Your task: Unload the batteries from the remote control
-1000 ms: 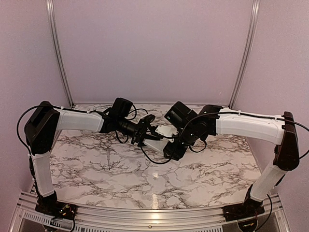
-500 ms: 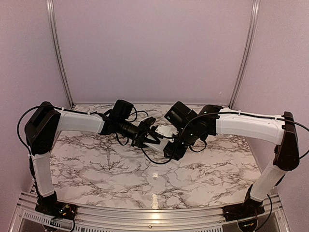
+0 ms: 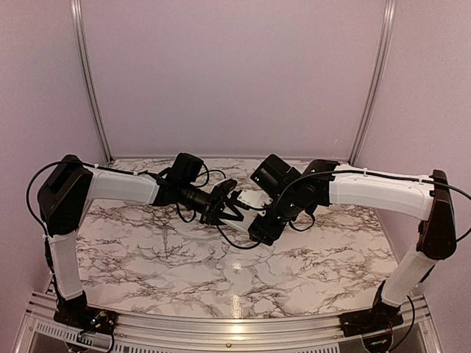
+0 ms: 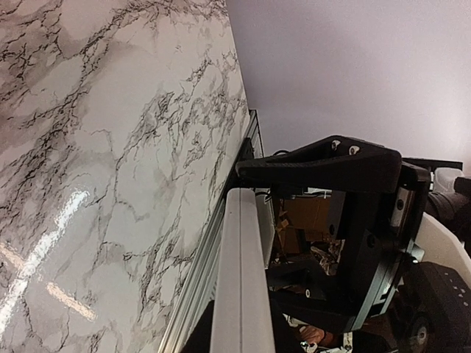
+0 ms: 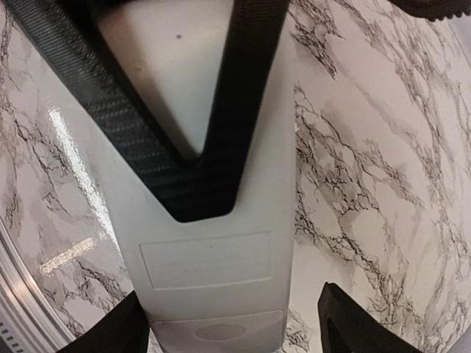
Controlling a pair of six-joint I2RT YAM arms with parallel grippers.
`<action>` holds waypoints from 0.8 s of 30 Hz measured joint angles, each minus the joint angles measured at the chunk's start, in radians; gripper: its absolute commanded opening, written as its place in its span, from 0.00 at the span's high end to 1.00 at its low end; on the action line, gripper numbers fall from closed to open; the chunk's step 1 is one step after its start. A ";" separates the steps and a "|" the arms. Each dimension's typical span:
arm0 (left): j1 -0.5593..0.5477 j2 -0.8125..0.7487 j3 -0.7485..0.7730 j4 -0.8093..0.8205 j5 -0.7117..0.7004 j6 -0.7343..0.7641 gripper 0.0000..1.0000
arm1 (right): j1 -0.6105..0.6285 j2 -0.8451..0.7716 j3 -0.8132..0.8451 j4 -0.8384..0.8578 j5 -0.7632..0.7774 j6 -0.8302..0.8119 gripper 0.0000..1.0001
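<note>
The white remote control (image 3: 252,199) hangs in the air between both arms, above the middle of the marble table (image 3: 147,250). My left gripper (image 3: 229,206) is shut on one end; in the left wrist view the remote (image 4: 239,279) runs edge-on up from between its dark fingers. In the right wrist view the remote's flat face (image 5: 221,272) shows a closed rectangular panel, with the left gripper's black V-shaped finger (image 5: 199,176) across it. My right gripper (image 5: 232,327) is open around the other end, its right finger (image 5: 357,327) standing apart from the remote. The batteries are hidden.
An aluminium rail (image 3: 235,331) runs along the table's near edge, with both arm bases on it. Lilac walls with metal posts (image 3: 88,81) close in the back and sides. The right arm's black gripper body (image 4: 324,163) sits close in front of the left wrist camera.
My left gripper has closed onto the remote. My right gripper's jaws have spread wider, and one finger now stands off the remote. Both arms have stayed nearly in place.
</note>
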 measured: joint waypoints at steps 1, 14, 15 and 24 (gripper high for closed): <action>0.000 0.000 -0.003 0.000 0.000 -0.001 0.98 | 0.000 0.000 0.000 0.000 0.002 0.006 0.18; 0.000 0.000 -0.042 0.029 -0.024 -0.029 0.95 | 0.000 -0.052 0.000 0.010 -0.006 0.063 0.02; 0.000 0.000 -0.042 0.029 -0.033 -0.029 0.95 | 0.000 -0.066 0.000 0.014 -0.008 0.069 0.02; 0.000 0.000 -0.043 0.020 -0.114 -0.017 1.00 | 0.000 -0.161 0.000 0.059 0.043 0.169 0.02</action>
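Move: The remote control, held up off the table in the left gripper, has its middle about 5 cm to the right hand's left, 1 cm ahead and level with it; its lid end is roughly straight between the right fingers. The left gripper's fingers are some 7 cm left of the right hand, 2 cm ahead and 1 cm higher. From the left hand, the remote's middle is about 2 cm right, 1 cm back and 1 cm below. The remote is let out of the right fingers, already part open around its lid end: they spread on to fully open, then the right hand lifts clear, straight up about 7 cm, tilting some 15 degrees so the fingertips swing left. The left gripper keeps its pinch on the remote, sinking about 2 cm and then easing slightly forward. ##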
